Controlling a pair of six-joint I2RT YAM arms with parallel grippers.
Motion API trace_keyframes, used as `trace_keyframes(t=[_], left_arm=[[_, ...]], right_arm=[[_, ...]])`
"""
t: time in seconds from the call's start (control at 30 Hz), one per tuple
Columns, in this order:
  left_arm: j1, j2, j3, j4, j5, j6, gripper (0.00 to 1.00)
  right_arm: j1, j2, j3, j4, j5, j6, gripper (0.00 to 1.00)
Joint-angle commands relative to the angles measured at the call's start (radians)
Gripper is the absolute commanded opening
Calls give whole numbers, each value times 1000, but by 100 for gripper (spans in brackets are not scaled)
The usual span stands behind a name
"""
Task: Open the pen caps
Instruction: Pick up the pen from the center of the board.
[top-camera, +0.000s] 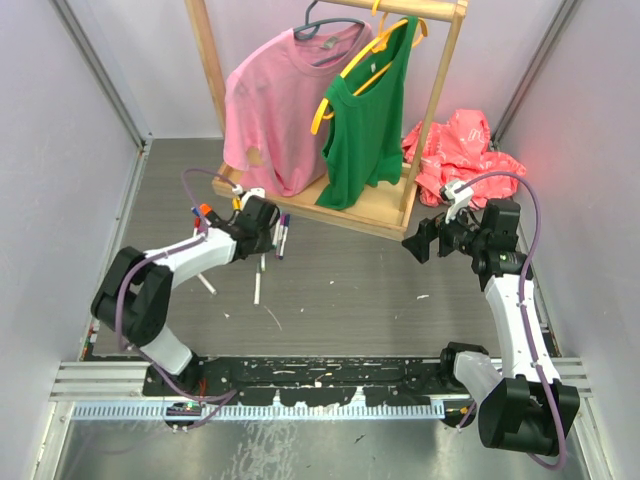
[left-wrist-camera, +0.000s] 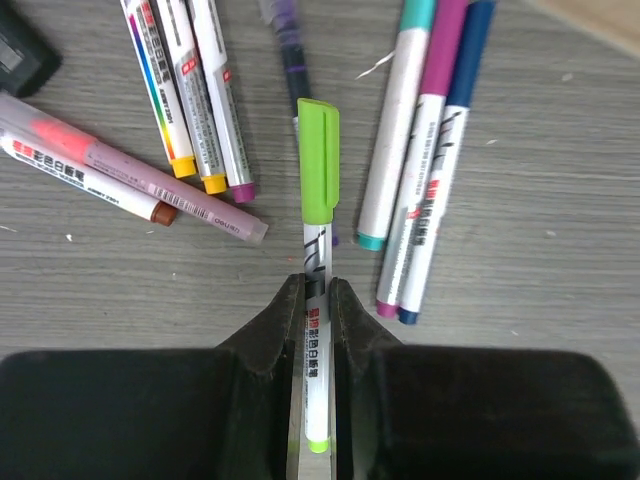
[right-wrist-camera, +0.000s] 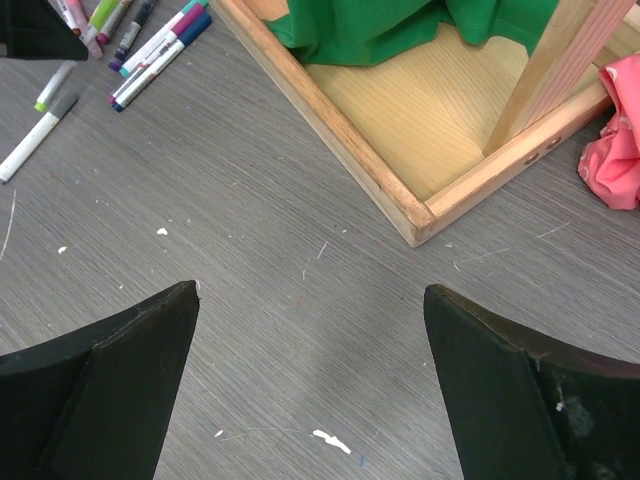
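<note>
My left gripper (left-wrist-camera: 316, 285) is shut on the white barrel of a marker (left-wrist-camera: 316, 350) lying on the table. That marker's light green pen cap (left-wrist-camera: 318, 160) sticks out ahead of the fingertips, still on the barrel. More capped markers lie around it: three to the right (left-wrist-camera: 425, 150) with teal, magenta and blue caps, and three at the upper left (left-wrist-camera: 195, 100). In the top view the left gripper (top-camera: 262, 225) sits low over this cluster. My right gripper (right-wrist-camera: 310, 300) hangs open over bare table, holding nothing, far to the right (top-camera: 425, 240).
A wooden clothes rack base (right-wrist-camera: 400, 110) with a pink shirt (top-camera: 275, 100) and a green top (top-camera: 370, 110) stands behind the markers. A pink-red cloth (top-camera: 465, 145) lies at the back right. Two white markers (top-camera: 257, 288) lie nearer the arms. A pink highlighter (left-wrist-camera: 100, 165) lies left.
</note>
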Motion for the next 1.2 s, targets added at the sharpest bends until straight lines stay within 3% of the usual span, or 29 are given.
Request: trace_keyframes(t=[0.0,0.2,0.33,0.43,0.73,0.97,1.17], left_arm=[[3,-136,-18,51,40,17,0],[2,-316,-126,212,261,-8,0],[-5,-462,-267,473,439,-112,0],[-46,-542,-364,667,461,-170,0],[-276,-623,-498,1057,236,-204,0],[-432,-521,-511,1292,22,-158,0],[-520,-384,-438,1378,-74,-106,0]], right_arm=[[6,-19,17,42,-47,16,100],[5,-17,-3,86,-188,78,100],[15,0,-54,209,-358,186,100],[37,15,-114,393,-419,346,100],[237,82,-107,686,-427,628,100],[282,85,-212,1004,-453,848,100],[314,86,-228,984,-440,813,98]])
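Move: The green-capped pen is already pinched in the left fingers, about 3 cm off the board; the right gripper it is taken to waits some 40 cm to the right, 6 cm nearer the base and 14 cm higher. The teal, purple and blue pens lie about 6 cm ahead and 4 cm right of the left hand, the grey-capped pen 9 cm back and 2 cm left. From the right hand the green pen is about 6 cm ahead, 40 cm left and 13 cm lower, with the tray corner 10 cm straight ahead and 15 cm down. Keeping its pinch on the green pen's barrel, the left hand lifts about 20 cm off the board and swings right and back towards the right gripper, turning its wrist some 70 degrees until the fingers point forward and to the right with the pen stood up, cap uppermost. The right hand, fingers wide open, comes left about 13 cm to meet the pen, also drawing back some and rising a little, while it turns counter-clockwise and rolls its left side up, without touching the pen. ##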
